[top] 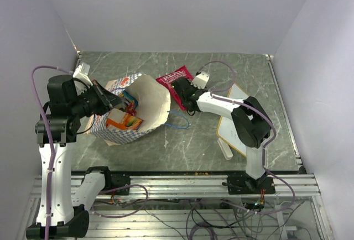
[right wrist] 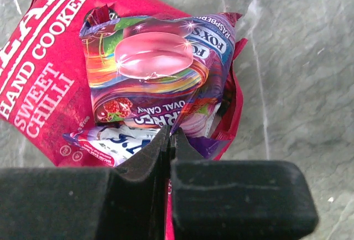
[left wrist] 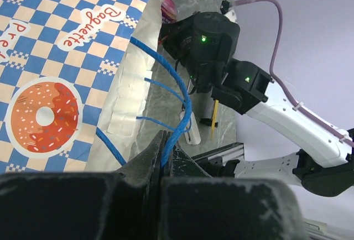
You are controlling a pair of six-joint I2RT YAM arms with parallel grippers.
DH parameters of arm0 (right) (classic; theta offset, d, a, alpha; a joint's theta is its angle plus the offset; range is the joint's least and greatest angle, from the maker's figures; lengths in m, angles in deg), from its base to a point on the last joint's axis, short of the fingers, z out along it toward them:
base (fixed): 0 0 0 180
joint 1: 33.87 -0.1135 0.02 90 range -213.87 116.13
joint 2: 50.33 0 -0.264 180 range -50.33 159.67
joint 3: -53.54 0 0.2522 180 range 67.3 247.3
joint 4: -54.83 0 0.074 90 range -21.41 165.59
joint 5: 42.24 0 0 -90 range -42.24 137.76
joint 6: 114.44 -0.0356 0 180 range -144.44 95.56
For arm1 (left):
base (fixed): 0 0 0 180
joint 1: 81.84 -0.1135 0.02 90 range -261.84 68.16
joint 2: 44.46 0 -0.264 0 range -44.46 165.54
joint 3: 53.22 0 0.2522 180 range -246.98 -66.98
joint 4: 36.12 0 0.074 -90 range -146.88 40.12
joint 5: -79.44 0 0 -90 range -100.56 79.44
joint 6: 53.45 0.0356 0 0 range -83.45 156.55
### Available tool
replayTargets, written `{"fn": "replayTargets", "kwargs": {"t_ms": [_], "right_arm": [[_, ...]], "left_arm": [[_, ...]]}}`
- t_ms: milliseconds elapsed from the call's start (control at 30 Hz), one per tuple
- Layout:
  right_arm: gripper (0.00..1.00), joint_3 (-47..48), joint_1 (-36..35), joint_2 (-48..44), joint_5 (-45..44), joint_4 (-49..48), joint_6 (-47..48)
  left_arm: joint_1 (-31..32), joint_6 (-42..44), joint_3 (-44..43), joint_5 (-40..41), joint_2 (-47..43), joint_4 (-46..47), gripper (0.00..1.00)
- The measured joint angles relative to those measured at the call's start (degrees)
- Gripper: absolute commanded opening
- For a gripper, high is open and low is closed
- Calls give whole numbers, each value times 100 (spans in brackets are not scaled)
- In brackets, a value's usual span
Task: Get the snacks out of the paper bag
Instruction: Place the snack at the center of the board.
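The checkered paper bag (top: 119, 135) lies on its side, its cream mouth open to the right, with an orange packet (top: 125, 121) and other snacks inside. My left gripper (top: 119, 103) is at the bag's rim, shut on a blue string handle (left wrist: 185, 104); the checkered outside (left wrist: 55, 74) fills the left of the left wrist view. My right gripper (top: 178, 92) is to the right of the bag, over the red bag (top: 175, 78). It is shut on the edge of a purple packet (right wrist: 155, 63) lying on the red bag (right wrist: 44, 74), with a white-blue packet (right wrist: 113, 143) beside it.
A wood-framed whiteboard (top: 235, 119) lies at the right under my right arm, with a white marker (top: 225, 150) near its front corner. The other blue handle (top: 178, 121) trails on the table. Walls close in the back and both sides.
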Motion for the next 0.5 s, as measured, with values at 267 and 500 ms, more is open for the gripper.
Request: {"fn": "replayTargets", "kwargs": {"t_ms": [267, 500], "right_arm": [[19, -280, 140, -11, 514, -31, -385], [71, -1019, 199, -922, 1338, -181, 476]], "left_arm": [[0, -116, 20, 26, -170, -2, 7], [0, -111, 20, 57, -149, 0, 7]]}}
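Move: The candy bag, its near edge still pinched in the right fingers, has its middle about 6 cm ahead of that hand, 1 cm to the right and 2 cm below. The red crisp bag under it centres some 6 cm ahead, 4 cm left and 4 cm down; the whiteboard is about 18 cm right and 8 cm back. From the left hand the candy bag lies some 25 cm ahead, 22 cm right and 28 cm below. The candy bag, already lying over the red crisp bag, is let go: the right hand first eases down a couple of centimetres and slightly back as its fingers begin to part. Then it draws back off the bag's near edge, almost 4 cm in all, rising again at the end while the fingers spread to about half open and the hand turns some 10 degrees counter-clockwise. ##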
